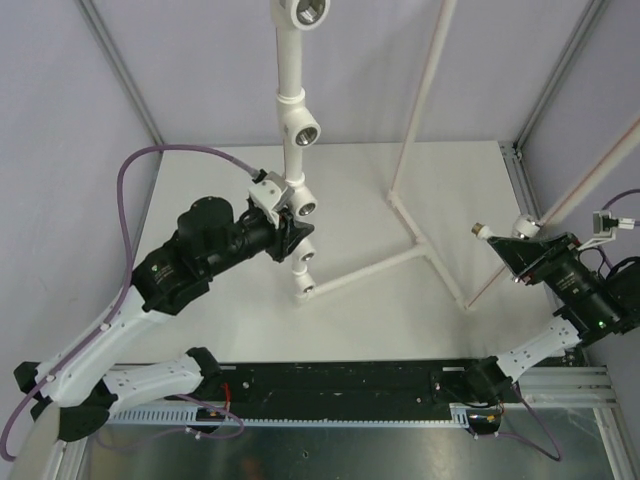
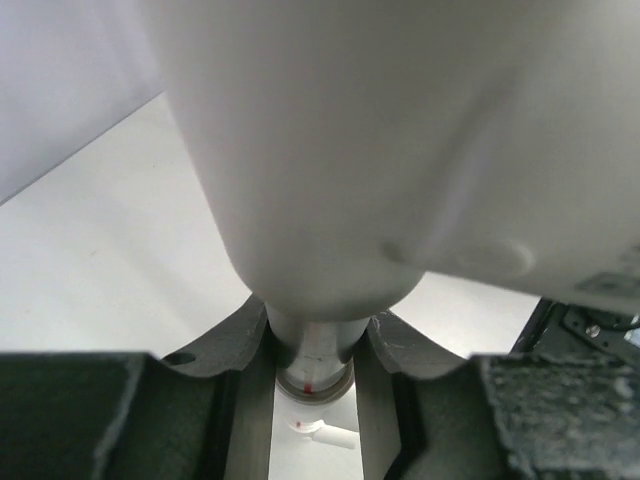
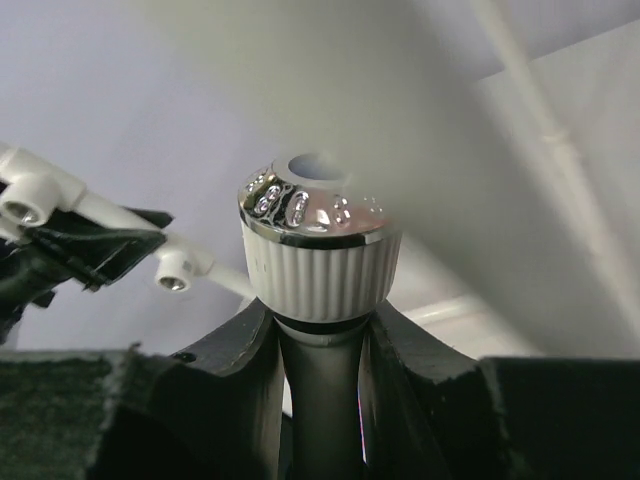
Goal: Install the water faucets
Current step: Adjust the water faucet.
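Observation:
The white upright pipe (image 1: 297,160) carries several tee sockets with metal-threaded holes, one of them (image 1: 305,207) just above my left gripper (image 1: 287,238). That gripper is shut round the pipe below this socket. In the left wrist view the pipe (image 2: 330,180) fills the frame above my left gripper (image 2: 312,352), whose jaws clamp its narrower section. A water faucet (image 1: 505,232) is held at the right by my right gripper (image 1: 522,248), its brass end pointing left, well apart from the pipe. The right wrist view shows its ribbed white knob (image 3: 318,262) with a chrome, blue-centred cap just above my shut right gripper (image 3: 320,325).
The pipe frame's thin white legs (image 1: 420,245) run across the table centre, and a slanted thin pipe (image 1: 425,90) rises behind. Aluminium cage posts (image 1: 120,70) stand at the corners. A black rail (image 1: 340,385) lies along the near edge. A purple cable (image 1: 130,180) loops over the left arm.

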Robot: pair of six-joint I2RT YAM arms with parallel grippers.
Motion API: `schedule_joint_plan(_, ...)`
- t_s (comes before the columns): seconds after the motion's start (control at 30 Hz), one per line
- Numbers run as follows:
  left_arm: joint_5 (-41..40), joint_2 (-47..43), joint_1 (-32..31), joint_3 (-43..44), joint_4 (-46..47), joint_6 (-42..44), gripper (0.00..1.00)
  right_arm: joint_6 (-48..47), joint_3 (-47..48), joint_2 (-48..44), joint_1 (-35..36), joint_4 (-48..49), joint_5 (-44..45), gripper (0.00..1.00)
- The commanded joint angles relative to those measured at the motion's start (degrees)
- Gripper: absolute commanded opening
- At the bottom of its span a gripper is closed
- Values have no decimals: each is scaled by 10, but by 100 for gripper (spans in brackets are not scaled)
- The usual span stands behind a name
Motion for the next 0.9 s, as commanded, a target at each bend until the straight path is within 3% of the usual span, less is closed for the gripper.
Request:
schedule_joint_plan(0.0, -69, -16, 3, 7, -86, 12, 0, 81, 39, -53, 67, -57, 114, 0)
schedule_joint_plan(0.07, -80, -28, 3, -4, -86, 24, 0, 165, 79, -57, 126, -138, 115, 0)
schedule_joint_plan(0.17, -102, -55, 3, -22, -88, 27, 0, 347, 160, -59, 197, -338, 115, 0)
schedule_joint_plan(0.23, -116, -76, 3, -34, -89, 24, 0, 387, 217, -59, 240, -406, 116, 0)
schedule_joint_plan(0.5, -162, -124, 2, -74, -107, -3, 0, 393, 436, -50, 364, -582, 119, 0)
schedule_joint_plan(0.7, -147, -108, 2, -83, -106, -24, 0, 298, 550, -42, 431, -603, 120, 0)
schedule_joint_plan(0.87, -143, -96, 0, -74, -104, -24, 0, 263, 580, -26, 424, -603, 120, 0)
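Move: The pipe tee for the faucet sits just above my left hand's grip, about 6 cm up and 2 cm ahead, 1 cm to its right; another tee is some 7 cm below that grip. From my right hand, already holding the faucet, the upper tee is roughly 31 cm left, 4 cm ahead and 6 cm higher. The frame's side pipe crosses close by, around 7 cm to my right hand's right, level fore and aft, and slightly above. I carry the faucet forward about 12 cm with my right hand, drifting a little left beside the side pipe and swinging counter-clockwise some 50 degrees until the fingers point left. Meanwhile my left hand keeps its pinch on the tee pipe, taking it left and slightly down with a small counter-clockwise turn. Both grips stay shut. ##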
